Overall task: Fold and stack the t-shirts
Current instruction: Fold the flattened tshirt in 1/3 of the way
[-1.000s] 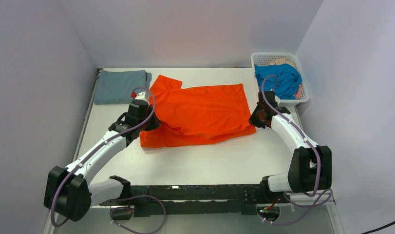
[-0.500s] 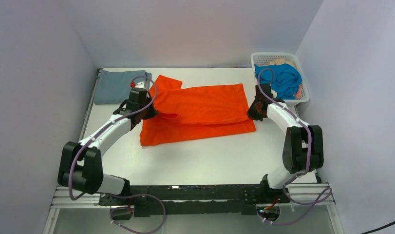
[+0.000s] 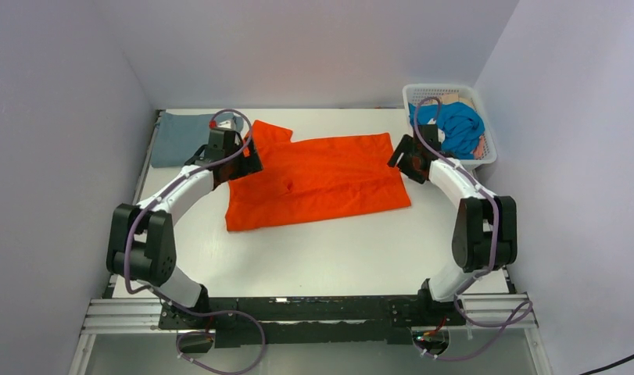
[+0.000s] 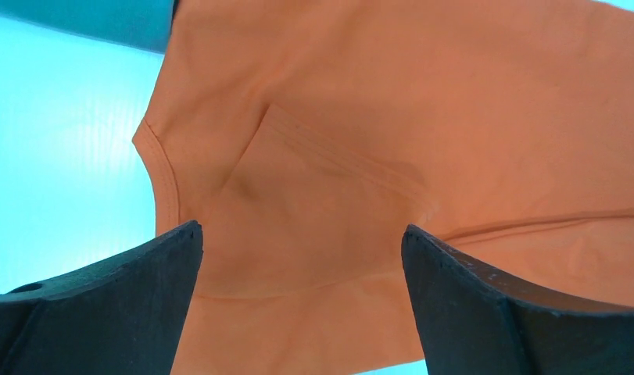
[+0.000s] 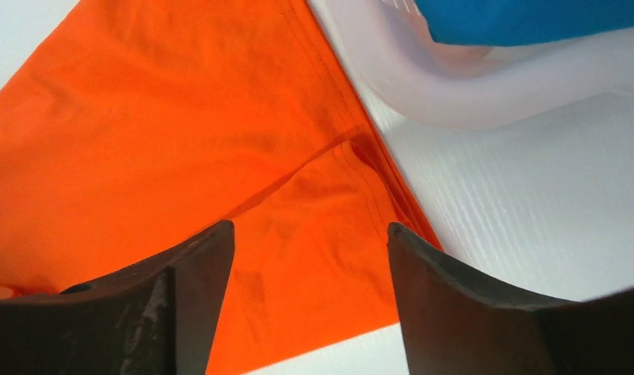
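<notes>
The orange t-shirt (image 3: 321,180) lies flat in the middle of the table, its near edge folded up over the middle. My left gripper (image 3: 247,160) hangs open over its left edge, by the neckline (image 4: 161,176), holding nothing. My right gripper (image 3: 403,160) hangs open over the shirt's right edge (image 5: 376,168), also empty. A grey-blue t-shirt (image 3: 184,137) lies folded at the far left corner. The turquoise t-shirt (image 3: 454,129) is bunched in the white basket (image 3: 485,152).
The white lattice basket (image 5: 454,86) stands at the far right corner, close beside my right gripper. White walls close the table on the left, back and right. Bare white tabletop (image 3: 321,258) stretches between the orange shirt and the arm bases.
Both grippers carried the orange shirt's near edge away from the bases, folding it over, then let go and opened. The shirt now lies folded.
</notes>
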Available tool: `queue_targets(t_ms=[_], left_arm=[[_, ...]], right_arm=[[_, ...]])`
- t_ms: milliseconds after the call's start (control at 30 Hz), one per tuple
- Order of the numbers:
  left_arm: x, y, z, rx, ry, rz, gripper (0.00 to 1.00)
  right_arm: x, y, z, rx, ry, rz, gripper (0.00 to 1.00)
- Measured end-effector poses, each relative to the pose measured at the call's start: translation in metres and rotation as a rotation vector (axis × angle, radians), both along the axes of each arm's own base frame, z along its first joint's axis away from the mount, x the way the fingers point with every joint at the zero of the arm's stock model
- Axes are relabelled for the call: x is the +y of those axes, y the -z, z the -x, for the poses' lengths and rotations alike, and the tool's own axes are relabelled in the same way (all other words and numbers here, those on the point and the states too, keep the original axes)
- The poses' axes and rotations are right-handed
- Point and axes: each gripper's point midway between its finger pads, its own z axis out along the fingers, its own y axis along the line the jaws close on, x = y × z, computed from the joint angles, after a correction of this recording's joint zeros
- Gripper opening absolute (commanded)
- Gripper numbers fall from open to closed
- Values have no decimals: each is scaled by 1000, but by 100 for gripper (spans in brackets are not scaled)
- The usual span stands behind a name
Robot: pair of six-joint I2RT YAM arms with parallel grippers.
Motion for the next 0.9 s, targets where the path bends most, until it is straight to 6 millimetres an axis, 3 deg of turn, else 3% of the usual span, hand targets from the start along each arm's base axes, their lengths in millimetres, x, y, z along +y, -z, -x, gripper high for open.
queue_targets(t_ms=[67,233,400,500,600,767,900], left_arm=[[0,-11,2,-22,-1,9,99],[-12,-30,18,-88,50,92,99],[-39,7,27,9,134,176,99],[-47,45,30,107,154,191,99],[-49,72,34,180,151,197,100],[-52,69,30,145,155,220,100],[-51,69,48,117,158,233,100]], right_arm=[[3,-9,4,-25,-20,1,99],[24,-25,27,-83,-113,4,100],[65,-6,38,-53,-245,-13,100],[88,25,36,6,-310,-8,100],[97,54,40,77,-334,3,100],[94,62,44,79,-323,8,100],[87,64,72,83,-310,-1,100]])
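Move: The orange t-shirt's near third is already folded up as a flap. Its left part lies about 6 cm back, 4 cm right and 9 cm below the left gripper; its right part is some 6 cm back, 7 cm left and 8 cm below the right gripper. From the left gripper, the folded grey-blue shirt is roughly 11 cm ahead and 18 cm left, the orange sleeve 13 cm ahead and 5 cm right. The white basket sits about 11 cm ahead and 16 cm right of the right gripper. Hop both open grippers up a little and back, then inward: the left about 5 cm to the right, the right about 9 cm to the left, turning counter-clockwise nearly 20 degrees and opening fully. Sink both until the spread fingertips rest on the flap, then drag it 2 to 3 cm back towards the bases. ##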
